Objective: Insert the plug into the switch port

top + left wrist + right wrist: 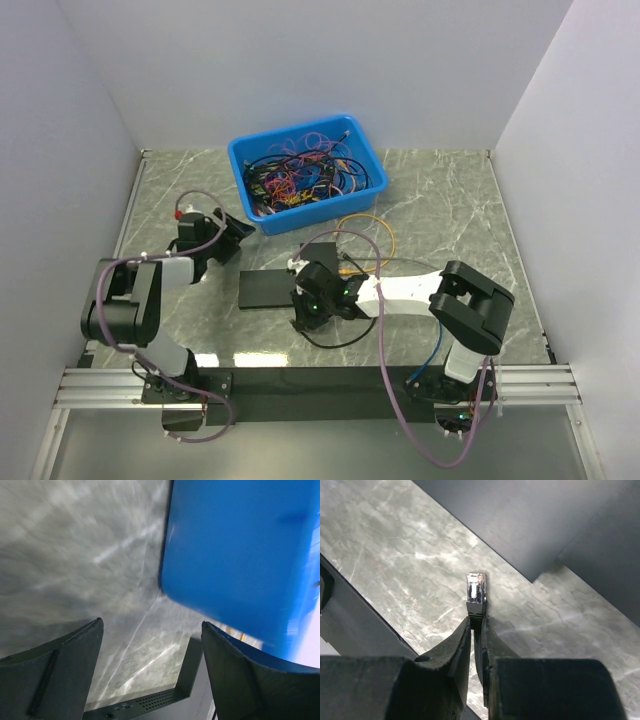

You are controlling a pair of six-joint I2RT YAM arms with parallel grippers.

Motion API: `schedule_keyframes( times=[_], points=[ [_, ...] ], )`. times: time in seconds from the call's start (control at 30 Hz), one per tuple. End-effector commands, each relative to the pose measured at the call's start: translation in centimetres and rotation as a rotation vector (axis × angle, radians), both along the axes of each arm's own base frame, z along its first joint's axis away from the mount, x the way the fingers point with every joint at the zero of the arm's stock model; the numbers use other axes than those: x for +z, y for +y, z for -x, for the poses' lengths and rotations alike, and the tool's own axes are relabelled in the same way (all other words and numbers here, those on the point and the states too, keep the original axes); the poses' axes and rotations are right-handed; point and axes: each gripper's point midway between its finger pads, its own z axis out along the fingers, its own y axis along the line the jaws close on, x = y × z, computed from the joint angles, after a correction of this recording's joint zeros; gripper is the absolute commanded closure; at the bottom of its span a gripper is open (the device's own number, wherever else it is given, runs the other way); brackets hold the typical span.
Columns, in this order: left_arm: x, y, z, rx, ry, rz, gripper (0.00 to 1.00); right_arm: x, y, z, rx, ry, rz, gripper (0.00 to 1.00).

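Note:
The switch [272, 289] is a flat black box lying on the marble table between the arms. Its vented side and a corner show in the left wrist view [150, 700]. My right gripper [306, 304] sits at the switch's right end, shut on the black boot of a clear plug [476, 591]. The plug sticks out past the fingertips [464, 630], a short way from the switch's dark edge [520, 520]. No port is visible. My left gripper [232, 231] hovers between the blue bin and the switch, open [151, 625], with nothing between its fingers.
A blue bin [306, 170] full of tangled coloured cables stands behind the switch, and its wall [240, 555] is close to my left gripper. An orange cable loop [370, 238] lies right of the switch. The plug's black cable [335, 345] trails toward the near edge.

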Motion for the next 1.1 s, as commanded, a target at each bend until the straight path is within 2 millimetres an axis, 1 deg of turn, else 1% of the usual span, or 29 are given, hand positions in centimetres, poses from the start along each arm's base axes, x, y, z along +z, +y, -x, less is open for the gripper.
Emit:
schedule_keyframes(
  times=[0.0, 0.07, 0.2, 0.23, 0.3, 0.33, 0.4, 0.43, 0.5, 0.53, 0.63, 0.7, 0.77, 0.8, 0.83, 0.93, 1.07],
  points=[
    [1.3, -3.0, -0.9, -0.111, -0.085, 0.027, 0.16, 0.9, 0.0, -1.0, -0.046, -0.033, -0.017, 1.00],
    [0.4, -3.6, -0.5, -0.125, -0.064, 0.022, 0.17, 0.9, 0.2, -1.2, -0.047, -0.037, -0.011, 1.00],
    [-1.0, -5.1, 1.2, -0.161, -0.022, 0.017, 0.17, 1.1, 0.5, -2.1, -0.060, -0.065, 0.003, 1.00],
    [-1.5, -5.1, 2.1, -0.164, -0.009, 0.016, 0.18, 1.3, 0.8, -2.7, -0.067, -0.084, 0.013, 1.00],
    [-2.0, -5.5, 3.2, -0.175, 0.004, 0.014, 0.18, 1.2, 0.8, -3.2, -0.070, -0.095, 0.035, 1.00],
    [-2.8, -5.4, 4.2, -0.174, 0.025, 0.011, 0.18, 1.4, 1.1, -3.8, -0.074, -0.111, 0.042, 1.00],
    [-3.1, -5.4, 5.2, -0.176, 0.032, 0.022, 0.18, 1.3, 1.2, -4.1, -0.078, -0.118, 0.058, 1.00],
    [-3.8, -5.3, 6.4, -0.180, 0.050, 0.027, 0.18, 1.3, 1.2, -4.5, -0.086, -0.122, 0.062, 1.00],
    [-3.9, -5.4, 7.4, -0.183, 0.055, 0.040, 0.18, 1.2, 1.2, -4.7, -0.093, -0.125, 0.068, 1.00],
    [-4.2, -5.3, 8.4, -0.186, 0.064, 0.046, 0.18, 1.0, 1.2, -4.8, -0.097, -0.122, 0.072, 1.00],
    [-4.0, -5.1, 9.9, -0.181, 0.061, 0.056, 0.18, 0.9, 1.4, -5.0, -0.102, -0.121, 0.077, 1.00],
    [-4.0, -4.8, 10.6, -0.170, 0.068, 0.052, 0.18, 0.9, 1.4, -4.9, -0.099, -0.117, 0.082, 1.00],
    [-3.2, -4.7, 11.0, -0.165, 0.042, 0.054, 0.18, 1.1, 1.3, -5.3, -0.113, -0.137, 0.089, 1.00],
    [-3.4, -4.6, 11.4, -0.163, 0.054, 0.048, 0.18, 1.1, 1.2, -5.5, -0.120, -0.140, 0.094, 1.00],
    [-2.6, -4.5, 11.4, -0.160, 0.029, 0.050, 0.18, 1.1, 1.2, -5.6, -0.126, -0.144, 0.098, 1.00],
    [-2.0, -4.2, 11.9, -0.150, 0.016, 0.033, 0.18, 1.0, 1.0, -5.7, -0.133, -0.145, 0.105, 1.00],
    [-1.2, -3.7, 12.4, -0.141, -0.009, 0.018, 0.18, 0.5, 0.7, -5.3, -0.137, -0.138, 0.114, 1.00]
  ],
)
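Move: The switch lies flat, long side across, about 8 cm ahead of the right hand and 7 cm to its left, just below it; that hand already holds the plug. A second black box sits some 13 cm ahead of the right hand and 4 cm to its right. From the open left hand, the switch is roughly 14 cm back, 7 cm right and 4 cm down. The blue bin's middle is about 16 cm ahead and 16 cm right of the left hand. The switch's near edge is met by the plug as the right hand, grip kept, eases about 4 cm forward and turns slightly clockwise. The left hand first swings right some 5 cm, sinking slightly and turning a little clockwise, then draws back about 11 cm to the switch, fingers staying wide open around its far left part. ##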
